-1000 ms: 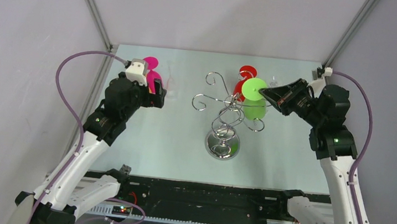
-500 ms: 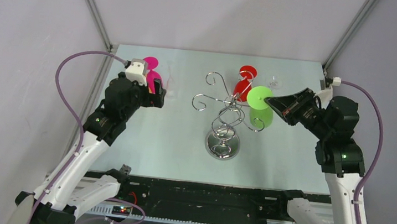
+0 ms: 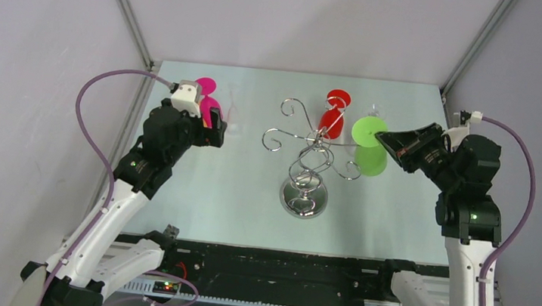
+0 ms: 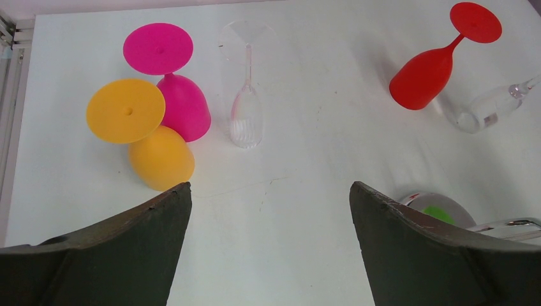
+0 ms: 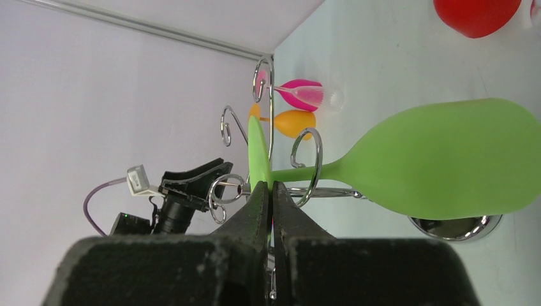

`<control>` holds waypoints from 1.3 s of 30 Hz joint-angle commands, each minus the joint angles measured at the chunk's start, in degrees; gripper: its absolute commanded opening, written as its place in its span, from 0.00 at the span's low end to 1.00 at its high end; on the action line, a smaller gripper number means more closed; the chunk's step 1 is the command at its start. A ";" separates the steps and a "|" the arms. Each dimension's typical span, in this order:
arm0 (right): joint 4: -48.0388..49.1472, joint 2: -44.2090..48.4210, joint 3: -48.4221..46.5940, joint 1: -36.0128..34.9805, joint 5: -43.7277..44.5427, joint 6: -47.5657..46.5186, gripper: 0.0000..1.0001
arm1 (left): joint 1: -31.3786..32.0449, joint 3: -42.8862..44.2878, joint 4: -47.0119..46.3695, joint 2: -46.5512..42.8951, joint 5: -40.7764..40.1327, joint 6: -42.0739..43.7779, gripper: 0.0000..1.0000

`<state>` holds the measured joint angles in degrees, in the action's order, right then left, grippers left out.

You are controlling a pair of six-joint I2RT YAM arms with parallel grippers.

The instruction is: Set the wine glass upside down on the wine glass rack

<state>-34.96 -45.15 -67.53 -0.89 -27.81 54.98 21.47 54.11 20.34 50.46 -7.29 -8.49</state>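
Observation:
The chrome wine glass rack (image 3: pixel 310 161) stands mid-table on its round mirrored base (image 3: pixel 303 199). My right gripper (image 3: pixel 385 139) is shut on the flat foot of a green wine glass (image 3: pixel 370 161). It holds the glass foot up and bowl down, with its stem at the curl of the rack's right arm. In the right wrist view the pinched foot (image 5: pixel 256 153) is edge-on at the gripper (image 5: pixel 268 188), the bowl (image 5: pixel 446 159) is at right, and the curl of one rack arm passes in front of the stem. My left gripper (image 3: pixel 213 128) is open and empty at the far left (image 4: pixel 269 188).
A red glass (image 3: pixel 331 117) lies behind the rack, with a clear glass (image 4: pixel 491 108) beside it. A pink glass (image 4: pixel 172 95), an orange glass (image 4: pixel 147 137) and another clear glass (image 4: pixel 247 108) lie at the back left. Enclosure walls stand close on both sides.
My right gripper has drawn back to the right with the green glass, which is still at the rack's right arms. The left arm has not moved.

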 commanded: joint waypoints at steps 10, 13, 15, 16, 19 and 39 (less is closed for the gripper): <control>5.05 -3.99 -1.49 0.36 0.91 -0.80 0.00 | 0.33 -0.74 -1.28 -0.53 -0.34 0.77 0.99; 5.59 -4.96 -1.47 0.38 0.26 -0.69 0.00 | 0.37 -0.76 -1.28 -0.53 -0.35 0.76 0.99; 5.97 -5.41 -1.51 0.36 -0.32 -0.65 0.00 | 0.33 -0.75 -1.34 -0.58 -0.36 0.76 0.99; 6.09 -5.58 -1.52 0.31 -0.49 -0.61 0.00 | 0.37 -0.82 -1.35 -0.61 -0.40 0.76 0.99; 6.33 -6.05 -1.53 -0.18 -1.08 -1.16 0.00 | 0.33 -0.81 -1.35 -0.62 -0.71 0.77 0.99; 3.13 -4.65 -1.48 -1.27 0.31 -5.45 0.53 | 0.37 -0.79 -1.35 -0.35 -0.45 0.76 0.99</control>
<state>-30.89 -50.59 -67.66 -2.20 -28.47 51.68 21.47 53.34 20.32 50.48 -7.33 -8.51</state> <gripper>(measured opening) 0.485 0.993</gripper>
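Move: Some 4 cm to the left of the right hand, 2 cm farther out and 3 cm lower, is the rack's right-hand curl; the hand still pinches the green wine glass by its foot, bowl hanging down. The rack hub is about 13 cm to the hand's left, level fore and aft, 3 cm lower. The red glass stands roughly 20 cm ahead, 4 cm left and 25 cm below. From the left hand the curl is about 36 cm right, 4 cm back and 8 cm higher. Carrying the upside-down green glass, the right hand eases about 3 cm forward while sinking nearly 2 cm, bringing the foot down onto the right-hand curl, then shifts slightly left. There the fingers let go of the foot's edge, opening to about half, and the hand rises about 1 cm with its fingers still either side of the foot. ##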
